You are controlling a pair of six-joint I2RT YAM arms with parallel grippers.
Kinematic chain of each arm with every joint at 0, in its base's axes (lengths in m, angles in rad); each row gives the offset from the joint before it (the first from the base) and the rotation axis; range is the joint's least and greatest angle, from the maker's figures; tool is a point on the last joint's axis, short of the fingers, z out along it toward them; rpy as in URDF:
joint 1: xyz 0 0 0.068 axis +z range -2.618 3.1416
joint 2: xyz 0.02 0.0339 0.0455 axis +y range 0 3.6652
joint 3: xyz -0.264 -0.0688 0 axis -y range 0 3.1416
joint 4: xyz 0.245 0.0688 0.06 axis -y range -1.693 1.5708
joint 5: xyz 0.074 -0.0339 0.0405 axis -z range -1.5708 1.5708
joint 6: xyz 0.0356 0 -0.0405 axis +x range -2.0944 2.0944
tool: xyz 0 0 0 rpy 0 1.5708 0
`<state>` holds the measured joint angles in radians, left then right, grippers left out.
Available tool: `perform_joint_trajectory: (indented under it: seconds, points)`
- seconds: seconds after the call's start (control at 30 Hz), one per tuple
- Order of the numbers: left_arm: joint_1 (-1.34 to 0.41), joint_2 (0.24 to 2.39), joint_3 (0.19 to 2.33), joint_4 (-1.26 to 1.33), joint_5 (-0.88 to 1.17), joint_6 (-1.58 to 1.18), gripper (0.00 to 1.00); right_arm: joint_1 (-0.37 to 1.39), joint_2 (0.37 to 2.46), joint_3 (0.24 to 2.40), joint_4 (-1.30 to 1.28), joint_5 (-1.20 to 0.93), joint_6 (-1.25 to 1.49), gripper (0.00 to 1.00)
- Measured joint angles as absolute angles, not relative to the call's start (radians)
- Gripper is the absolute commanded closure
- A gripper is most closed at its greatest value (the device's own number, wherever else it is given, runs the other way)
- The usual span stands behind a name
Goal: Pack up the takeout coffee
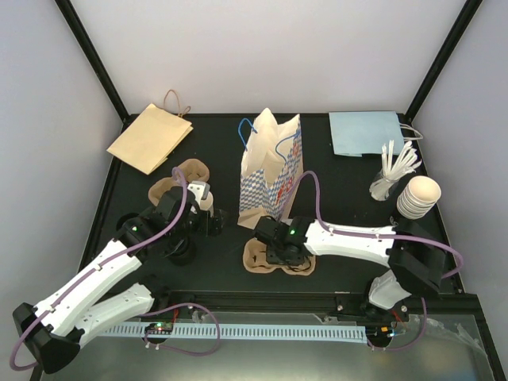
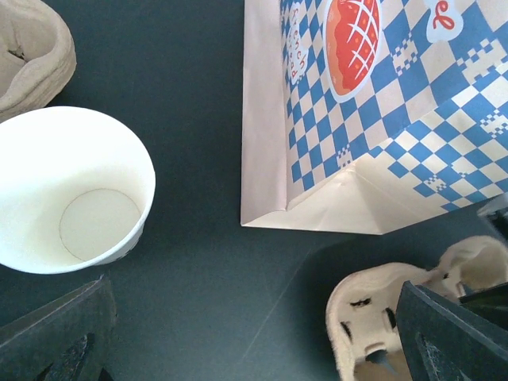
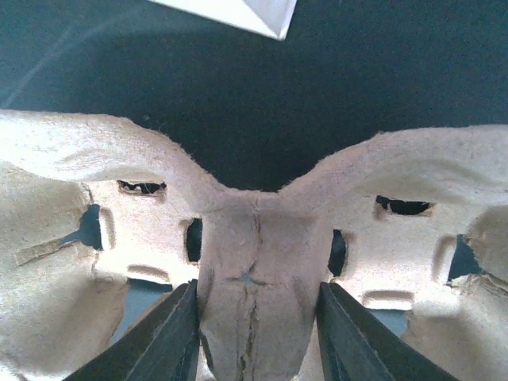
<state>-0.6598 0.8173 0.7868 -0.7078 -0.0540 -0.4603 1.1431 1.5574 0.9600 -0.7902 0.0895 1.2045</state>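
Observation:
A brown pulp cup carrier (image 1: 279,260) lies flat on the black table in front of the checkered paper bag (image 1: 270,171). My right gripper (image 1: 278,248) reaches down onto it. In the right wrist view the two fingers (image 3: 167,337) press against both sides of the carrier's middle ridge (image 3: 254,262), so the right gripper (image 3: 254,325) is shut on it. My left gripper (image 1: 205,216) stands wide open with nothing between its fingers (image 2: 63,341). It hovers next to an empty white paper cup (image 2: 71,190), upright left of the bag (image 2: 373,103). The carrier (image 2: 397,317) shows at the lower right of the left wrist view.
More pulp carriers (image 1: 178,178) are stacked at the left. A flat brown bag (image 1: 149,136) lies at the back left and a flat blue bag (image 1: 367,132) at the back right. A holder of white stirrers (image 1: 390,171) and a stack of cups (image 1: 418,196) stand at the right.

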Motion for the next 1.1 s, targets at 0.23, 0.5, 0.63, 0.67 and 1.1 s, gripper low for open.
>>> perform_joint_trajectory:
  seconds: [0.23,0.5,0.63,0.67,1.1]
  points:
    - [-0.646,0.817,0.807,-0.731,-0.054,-0.443,0.01,1.143,1.426,1.016,-0.873,0.160,1.120,0.58]
    - [-0.607,0.818,0.926,-0.781,-0.056,-0.404,0.01,1.144,1.276,1.105,-0.963,0.186,0.934,0.63]
    - [-0.576,0.828,1.000,-0.802,-0.054,-0.379,0.01,1.144,1.209,1.216,-0.994,0.184,0.809,0.62]
    - [-0.570,0.834,1.015,-0.803,-0.054,-0.373,0.01,1.144,1.196,1.246,-0.994,0.182,0.779,0.62]
    - [-0.484,1.005,1.228,-0.778,0.095,-0.310,0.01,1.111,1.248,1.699,-0.958,0.042,0.379,0.59]
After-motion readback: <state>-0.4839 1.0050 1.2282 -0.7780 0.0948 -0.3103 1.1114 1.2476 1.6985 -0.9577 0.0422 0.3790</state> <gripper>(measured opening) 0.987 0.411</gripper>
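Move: The cup carrier is already pinched by its middle ridge in the right hand, low over the table. From that hand the open paper bag stands about 15 cm ahead and 3 cm left, its middle some 11 cm higher; the paper cup is roughly 13 cm ahead and 22 cm left, about level. From the empty left hand the bag is about 7 cm ahead, 14 cm right and 4 cm lower, the cup 5 cm ahead, 5 cm left and 12 cm below. The carrier goes almost straight up, some 35 cm, in the right hand's unchanged pinch on its middle ridge, drifting slightly left; the wrist swings about 65 degrees so that the fingers, first pointing down, reach forward and left, bringing the carrier towards the height of the bag's mouth on its near side. The left hand, open and empty, rises about 13 cm and eases forward, tipping up slightly. ##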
